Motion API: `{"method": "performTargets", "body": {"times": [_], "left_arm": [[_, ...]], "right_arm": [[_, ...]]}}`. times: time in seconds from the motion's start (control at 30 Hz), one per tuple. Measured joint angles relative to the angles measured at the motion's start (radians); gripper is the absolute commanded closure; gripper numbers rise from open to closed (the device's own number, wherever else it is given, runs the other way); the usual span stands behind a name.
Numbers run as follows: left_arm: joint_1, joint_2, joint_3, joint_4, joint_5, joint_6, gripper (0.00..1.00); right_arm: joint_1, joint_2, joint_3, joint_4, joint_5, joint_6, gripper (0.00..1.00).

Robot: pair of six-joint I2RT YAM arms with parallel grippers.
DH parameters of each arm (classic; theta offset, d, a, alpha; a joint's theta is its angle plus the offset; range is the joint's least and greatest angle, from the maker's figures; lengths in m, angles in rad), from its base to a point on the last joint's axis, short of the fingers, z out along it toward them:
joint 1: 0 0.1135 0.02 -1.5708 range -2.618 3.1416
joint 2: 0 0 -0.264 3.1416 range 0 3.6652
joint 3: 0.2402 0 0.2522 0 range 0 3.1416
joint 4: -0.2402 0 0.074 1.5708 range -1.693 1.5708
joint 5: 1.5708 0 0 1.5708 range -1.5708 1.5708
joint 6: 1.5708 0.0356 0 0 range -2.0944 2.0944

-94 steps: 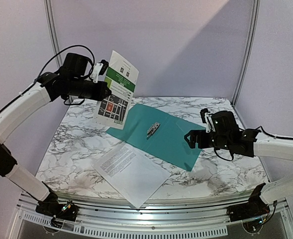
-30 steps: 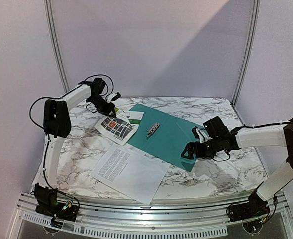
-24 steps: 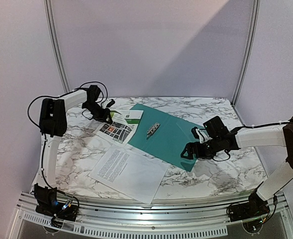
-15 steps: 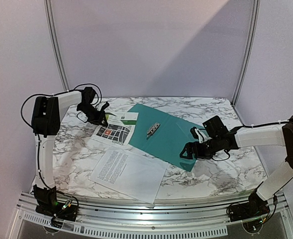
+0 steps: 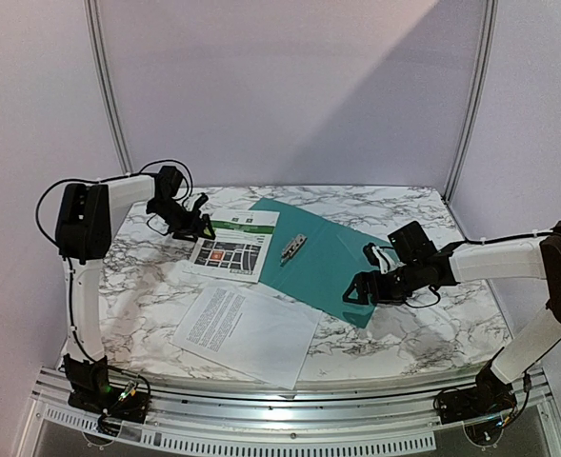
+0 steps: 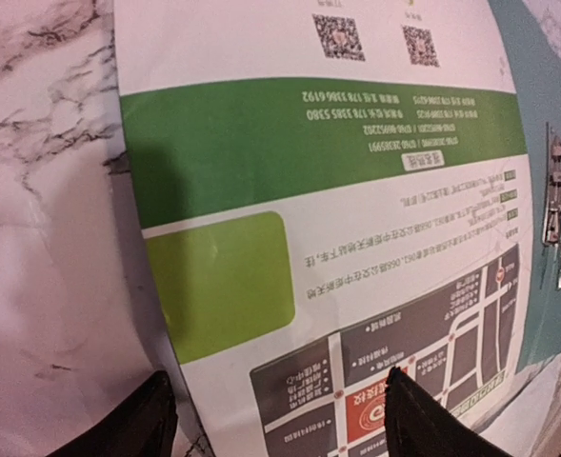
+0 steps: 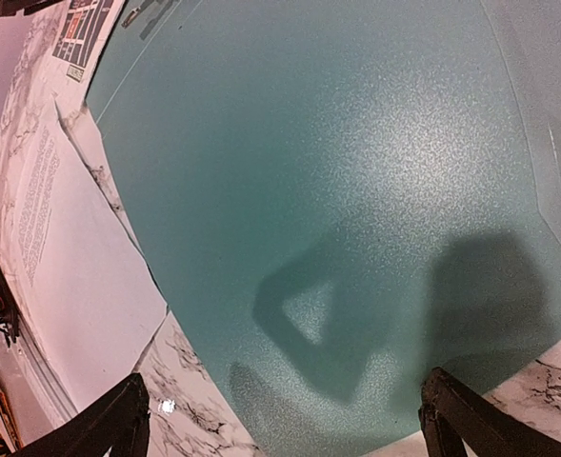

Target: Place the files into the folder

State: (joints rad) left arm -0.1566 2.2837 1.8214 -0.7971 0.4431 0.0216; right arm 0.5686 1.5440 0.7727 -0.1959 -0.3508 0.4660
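Observation:
The files are two sheets. One, with a green header and a map (image 5: 232, 246), lies flat at the back left, its right edge over the teal folder (image 5: 332, 262). My left gripper (image 5: 201, 226) is open at this sheet's (image 6: 318, 143) left end, one finger (image 6: 147, 424) over the marble, the other over the map. The white text sheet (image 5: 247, 324) lies at the front, against the folder's near left edge. The folder lies open with its metal clip (image 5: 292, 248) showing. My right gripper (image 5: 354, 288) hangs open and empty over the folder's (image 7: 337, 171) near corner.
The marble table (image 5: 423, 328) ends in a metal rail at the front. Grey walls and two upright poles close in the back and sides. In the right wrist view the white sheet (image 7: 70, 257) borders the folder's left edge.
The left gripper has opened and let go of the green sheet. The sheet has settled flat, shifted slightly right onto the folder's edge. The right arm has moved down.

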Motion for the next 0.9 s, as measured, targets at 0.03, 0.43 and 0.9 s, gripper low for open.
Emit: {"method": "performTargets", "body": {"times": [0.03,0.43,0.9], "left_arm": [[0.000,-0.002,-0.005,0.011,-0.002,-0.013,0.27],[-0.002,-0.023,-0.085,0.187,-0.052,-0.173,0.55],[-0.060,-0.032,-0.163,0.349,-0.107,-0.286,1.00]], "right_arm": [[0.000,0.000,0.000,0.000,0.000,0.000,0.01],[0.000,-0.017,-0.015,0.002,0.000,0.000,0.01],[0.000,-0.017,-0.015,0.015,-0.004,0.002,0.01]]}}
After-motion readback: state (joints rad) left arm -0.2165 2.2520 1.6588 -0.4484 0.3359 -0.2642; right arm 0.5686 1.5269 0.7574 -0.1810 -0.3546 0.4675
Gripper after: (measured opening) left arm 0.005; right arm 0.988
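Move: The flyer lies under the open left gripper, its middle about 7 cm to the right, 1 cm ahead and 2 cm below; the fingers are near its left edge. The metal clip is some 24 cm right and 3 cm back from this hand, on the folder, whose middle is about 27 cm right and 3 cm back. The text page lies roughly 32 cm back and 13 cm right. From the right hand the flyer is about 21 cm ahead and 32 cm left. Bring the left gripper forward about 2.5 cm along the flyer's left side, sinking about 1 cm and turning a little counter-clockwise while the fingers close fully. Then, with the fingertips together at the left edge beside the lime patch, push the sheet to the right, some 2.5 cm, towards the clip. ##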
